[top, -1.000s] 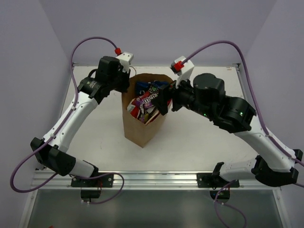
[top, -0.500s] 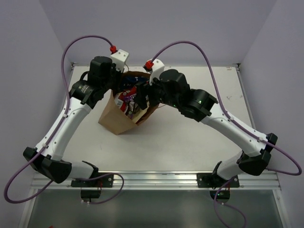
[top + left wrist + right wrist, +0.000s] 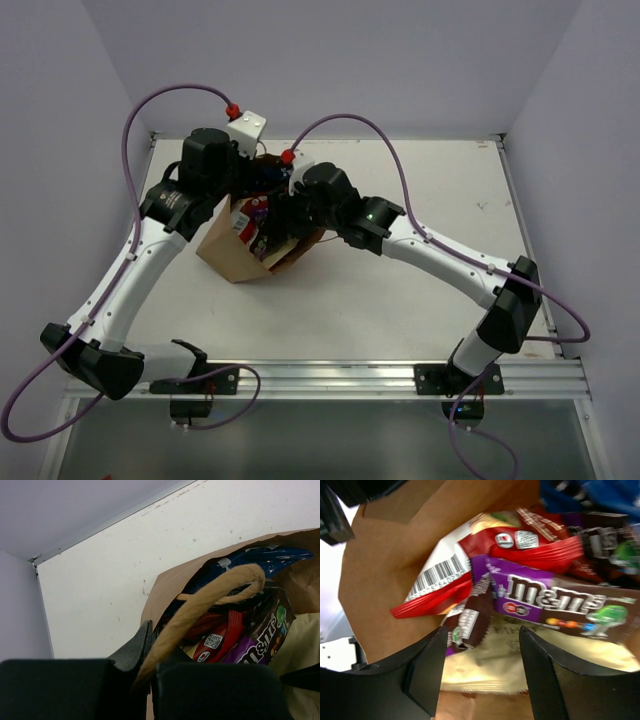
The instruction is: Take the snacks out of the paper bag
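Note:
The brown paper bag [image 3: 232, 252] leans to the right on the white table, its mouth facing right. My left gripper [image 3: 246, 176] is shut on the bag's loop handle [image 3: 210, 597], which runs up from between the jaws. My right gripper [image 3: 482, 630] is open inside the bag's mouth, a finger on each side of a tan packet [image 3: 485, 667] and a dark brown bar [image 3: 472, 620]. Above them lie more snacks: a purple candy packet [image 3: 555, 597] and a white-red packet [image 3: 440, 580]. A blue packet [image 3: 260, 560] shows at the bag's rim.
The white table [image 3: 400, 300] stretches to the right and front of the bag. Purple walls close the back and sides. A metal rail [image 3: 320, 378] with the arm bases runs along the near edge.
The bag has shifted left and tipped over further, carried by my left gripper. My right gripper followed into its mouth, and its jaws have narrowed.

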Tool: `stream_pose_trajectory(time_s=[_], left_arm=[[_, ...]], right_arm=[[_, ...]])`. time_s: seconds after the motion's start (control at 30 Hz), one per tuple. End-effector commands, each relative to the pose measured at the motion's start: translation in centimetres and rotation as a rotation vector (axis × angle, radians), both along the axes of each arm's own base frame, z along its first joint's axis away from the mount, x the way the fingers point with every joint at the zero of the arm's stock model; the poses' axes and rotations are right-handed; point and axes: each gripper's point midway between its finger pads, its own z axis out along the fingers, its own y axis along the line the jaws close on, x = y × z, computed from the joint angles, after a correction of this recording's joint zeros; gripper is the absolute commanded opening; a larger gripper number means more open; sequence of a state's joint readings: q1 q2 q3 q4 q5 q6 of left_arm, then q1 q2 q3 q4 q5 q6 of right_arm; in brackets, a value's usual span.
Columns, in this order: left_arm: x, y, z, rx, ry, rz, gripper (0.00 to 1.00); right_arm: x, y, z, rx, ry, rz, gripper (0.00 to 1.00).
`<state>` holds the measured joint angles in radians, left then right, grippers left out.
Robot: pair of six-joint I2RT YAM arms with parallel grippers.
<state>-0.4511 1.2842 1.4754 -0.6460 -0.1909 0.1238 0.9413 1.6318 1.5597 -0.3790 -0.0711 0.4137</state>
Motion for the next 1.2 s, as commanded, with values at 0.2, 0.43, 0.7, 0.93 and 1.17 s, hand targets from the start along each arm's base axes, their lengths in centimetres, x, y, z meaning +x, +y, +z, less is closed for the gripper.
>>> stream_pose_trajectory(time_s=[0.2, 0.43, 0.7, 0.93, 1.17], left_arm=[[0.7, 0.1, 3.8, -0.070, -0.137, 0.025, 0.00], [0.7, 0.5, 3.3, -0.063, -0.131, 0.050, 0.00], [1.3, 2.5, 2.9, -0.055, -0.132, 0.159, 0.00], [1.5, 3.5, 2.4, -0.075, -0.117, 0.179, 0.00], [1.3, 3.4, 2.5, -0.084, -0.119, 0.166, 0.00]], right_arm=[[0.1, 3.2, 0.3, 0.120, 0.038, 0.060, 0.31], [0.0, -0.2, 6.1, 0.137, -0.114, 0.018, 0.00], [-1.2, -11.3, 15.5, 0.260, -0.282, -0.107, 0.00], [4.4, -22.5, 15.3, 0.230, -0.331, -0.458, 0.00], [9.5, -26.1, 5.3, 0.090, -0.142, -0.631, 0.00]])
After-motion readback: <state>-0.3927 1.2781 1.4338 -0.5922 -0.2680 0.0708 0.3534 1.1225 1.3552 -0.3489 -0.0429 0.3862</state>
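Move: The small brown snack pack lies just off the right hand's open fingertips, about 4 cm left, 1 cm ahead and 4 cm lower. Around it in the paper bag, from the right hand: a purple-and-brown M&M's pack some 5 cm ahead and 2 cm left, a red pack 3 cm ahead and 8 cm left, both about 6 cm down. From the left hand, the brown pack is roughly 6 cm back, 6 cm right and 9 cm lower. The small brown pack is pinched as the right fingers nudge about 2 cm left and down and shut on it. The right hand then lifts it some 20 cm and sweeps it right out of the bag, ending about 28 cm over, turning clockwise and finally easing forward and down above the bare table. The left hand keeps the paper handle pinched, drifting 3 cm left. ##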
